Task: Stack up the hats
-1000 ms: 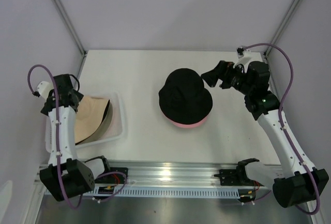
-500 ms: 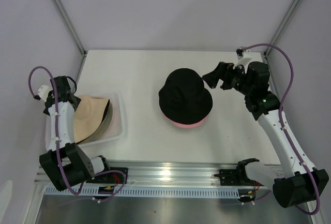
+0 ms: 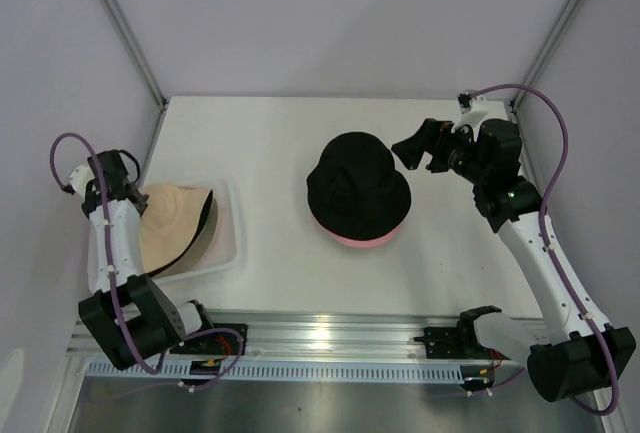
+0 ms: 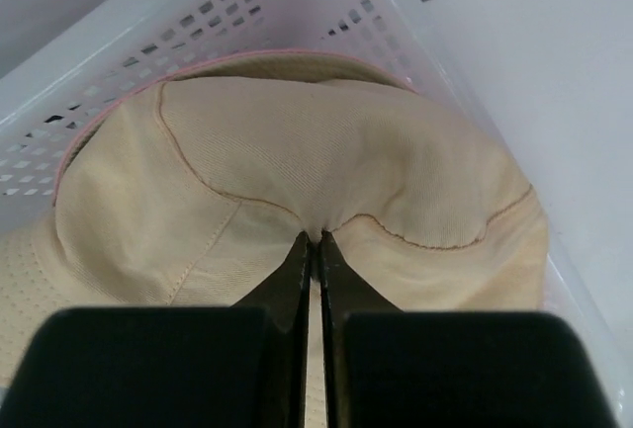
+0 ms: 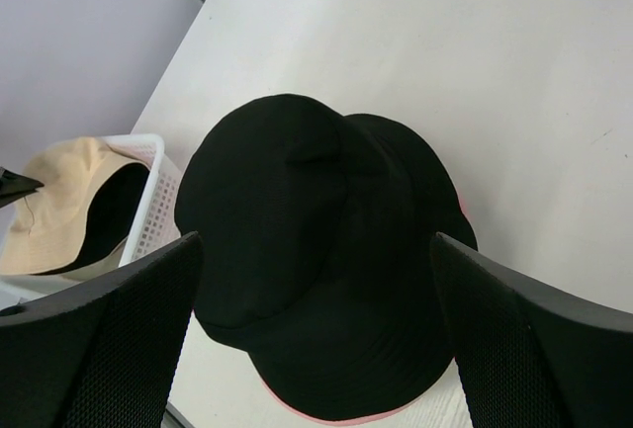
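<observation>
A black hat (image 3: 357, 191) lies on a pink hat at the table's middle, with only a pink rim (image 3: 360, 242) showing under it. In the white basket lies a beige hat (image 3: 175, 228). My left gripper (image 3: 135, 198) is at its left side. In the left wrist view the left gripper (image 4: 316, 242) is shut on a pinched fold of the beige hat (image 4: 326, 151). My right gripper (image 3: 420, 148) hovers open to the right of the black hat (image 5: 316, 240), which shows between its wide-apart fingers (image 5: 99, 339).
The white perforated basket (image 3: 232, 243) stands at the table's left near edge, and its wall (image 4: 148, 42) rises just behind the beige hat. Dark fabric (image 3: 205, 218) shows under the beige hat's brim. The grey enclosure walls stand close on both sides.
My left gripper has closed from open onto the beige hat, and its wrist has shifted slightly left over the basket. The right arm and the black hat have stayed put.
</observation>
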Robot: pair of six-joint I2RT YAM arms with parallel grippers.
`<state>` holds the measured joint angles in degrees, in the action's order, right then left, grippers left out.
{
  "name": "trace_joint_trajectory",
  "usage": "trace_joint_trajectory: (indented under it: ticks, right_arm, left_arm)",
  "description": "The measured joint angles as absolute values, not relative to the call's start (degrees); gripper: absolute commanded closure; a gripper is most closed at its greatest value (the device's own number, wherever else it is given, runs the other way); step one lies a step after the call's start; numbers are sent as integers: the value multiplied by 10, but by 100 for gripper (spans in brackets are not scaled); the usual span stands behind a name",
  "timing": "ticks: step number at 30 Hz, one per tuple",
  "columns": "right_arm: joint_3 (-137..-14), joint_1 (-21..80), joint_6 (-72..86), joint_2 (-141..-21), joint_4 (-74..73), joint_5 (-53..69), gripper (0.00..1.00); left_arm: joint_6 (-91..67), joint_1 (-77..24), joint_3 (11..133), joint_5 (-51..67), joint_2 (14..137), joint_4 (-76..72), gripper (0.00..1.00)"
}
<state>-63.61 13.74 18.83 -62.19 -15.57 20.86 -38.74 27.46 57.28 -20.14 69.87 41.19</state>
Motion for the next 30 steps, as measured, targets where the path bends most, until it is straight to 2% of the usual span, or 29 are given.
trace_joint_trajectory:
  ticks: [4, 8, 14, 18, 23, 27, 30]
  right_arm:
    - [-636, 136, 193, -622, -156, 204, 1]
    - [-636, 135, 199, -622, -154, 204, 0]
    - [-637, 129, 215, -625, -140, 209, 1]
    - [-642, 117, 234, -631, -136, 221, 0]
    - [-642, 105, 263, -629, -133, 230, 1]
    - [-642, 98, 276, -613, -136, 228, 1]
    - [-642, 88, 279, -593, -149, 218, 1]
  left_arm:
    - [-360, 276, 568, -162, 657, 407, 99]
    - [-319, 276, 578, -109, 557, 406, 99]
    - [-279, 247, 703, 38, 489, 415, 99]
    - [-302, 128, 750, 88, 462, 387, 99]
    - [-383, -11, 743, 88, 447, 281, 99]
    - [-422, -119, 759, 72, 510, 195, 99]
    - [-431, -201, 818, 54, 607, 149, 99]
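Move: My left hand is already shut on the crown of the cream hat in the basket; the hat's middle is about 7 cm to the right, 4 cm back and 5 cm lower, with a beige hat under it at the same spot, some 10 cm below my hand. The black hat on the stack lies roughly 50 cm to the right, 9 cm ahead and 8 cm lower. From my open right hand that black hat is about 11 cm left, 3 cm ahead and 24 cm down. Keeping my pinch on the crown, I draw my left hand steeply up out of the basket, then sweep it right towards the stack while still climbing: about 34 cm up and 33 cm right, with a little forward at the end. My wrist swings some 90 degrees, from pointing down-left to nearly level, forward and right. My right hand, still open, edges up and right a few centimetres. ##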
